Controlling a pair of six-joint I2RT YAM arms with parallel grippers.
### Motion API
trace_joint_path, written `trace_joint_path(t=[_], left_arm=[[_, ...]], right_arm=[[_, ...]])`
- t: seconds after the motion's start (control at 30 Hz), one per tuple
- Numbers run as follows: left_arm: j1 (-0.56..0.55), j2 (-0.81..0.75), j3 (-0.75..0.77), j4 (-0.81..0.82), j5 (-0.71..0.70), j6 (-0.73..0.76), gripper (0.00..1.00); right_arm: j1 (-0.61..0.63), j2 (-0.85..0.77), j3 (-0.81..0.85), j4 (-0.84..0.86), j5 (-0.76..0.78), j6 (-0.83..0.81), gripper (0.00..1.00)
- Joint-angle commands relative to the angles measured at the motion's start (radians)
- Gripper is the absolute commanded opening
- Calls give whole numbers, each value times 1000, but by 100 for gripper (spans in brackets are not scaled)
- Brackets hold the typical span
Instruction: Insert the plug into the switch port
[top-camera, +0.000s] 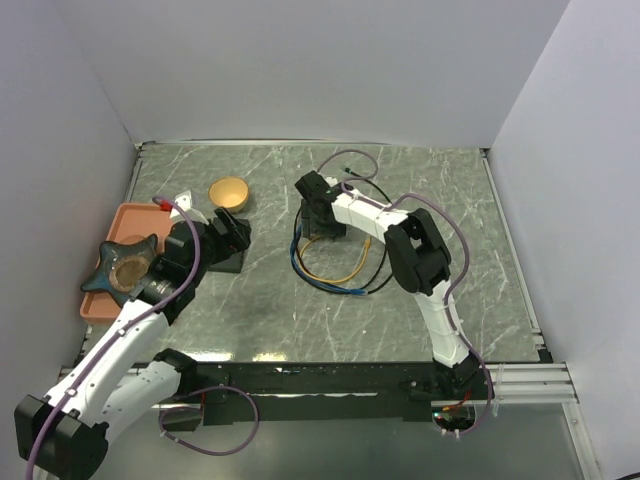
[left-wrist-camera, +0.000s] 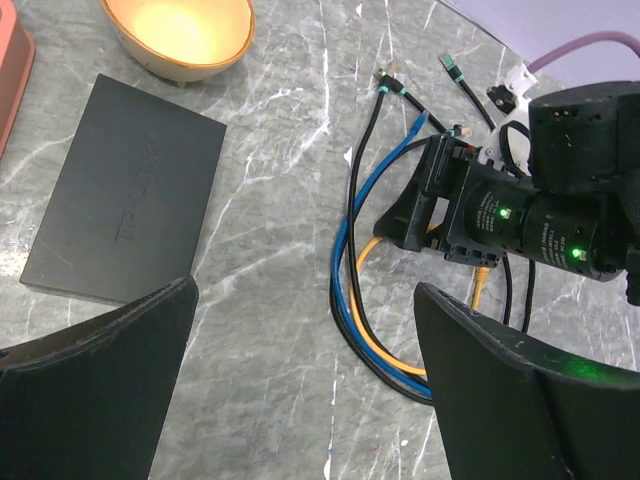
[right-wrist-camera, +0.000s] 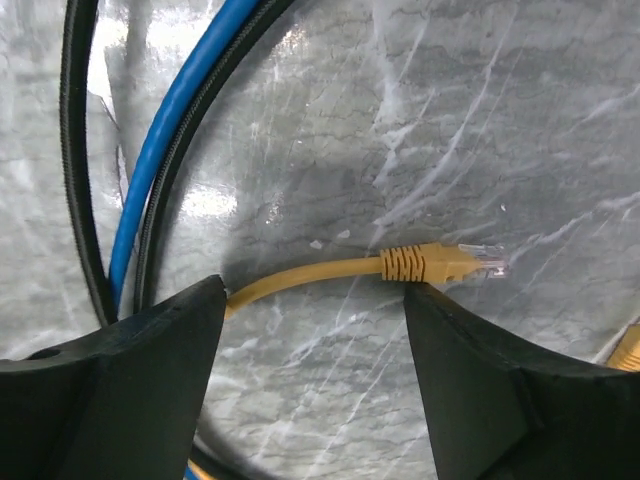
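Note:
The switch (left-wrist-camera: 125, 200), a flat matte-black box, lies on the marble table; in the top view the switch (top-camera: 228, 265) is partly under my left gripper (top-camera: 232, 232). My left gripper (left-wrist-camera: 305, 400) is open and holds nothing. A yellow cable ends in a clear-tipped plug (right-wrist-camera: 440, 263) lying flat on the table. My right gripper (right-wrist-camera: 315, 300) hangs low over it, open, the cable running just past both fingertips. The right gripper (top-camera: 320, 215) sits over the cable loops, right of the switch.
Blue, black and yellow cables (top-camera: 335, 265) loop together mid-table. A yellow bowl (top-camera: 228, 192) stands behind the switch. An orange tray (top-camera: 100, 305) at the left edge holds a dark star-shaped object (top-camera: 125, 270). Walls close in the back and both sides.

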Motion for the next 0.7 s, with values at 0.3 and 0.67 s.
trace_joint_path(t=[0.3,0.67], left_arm=[[-4,-39,-3,52,11,26,96],[-4,-72,-8,49,19,44,96]], right_arm=[[5,97,155,-130,-109,-139,37],[-37,-1,51,-51,-216,-254,0]])
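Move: My right hand is just over the table, with the yellow cable already between its open fingers, about 1 cm ahead and 1 cm below. The yellow plug lies some 3 cm to the right and 1 cm ahead; the nearest blue strand runs about 5 cm left and 1 cm ahead. The second yellow plug is roughly 9 cm right and 3 cm back. From my left hand, the first plug lies about 10 cm ahead, 24 cm right and 20 cm below. I shut my right fingers from well open to closed, pinching the yellow cable a couple of centimetres behind the plug's boot. Staying level just over the table, I let the hand ease about 1 cm left and turn some 15 degrees counter-clockwise as the fingers close. My left hand stays open and lifts about 1.5 cm, away from the table. ##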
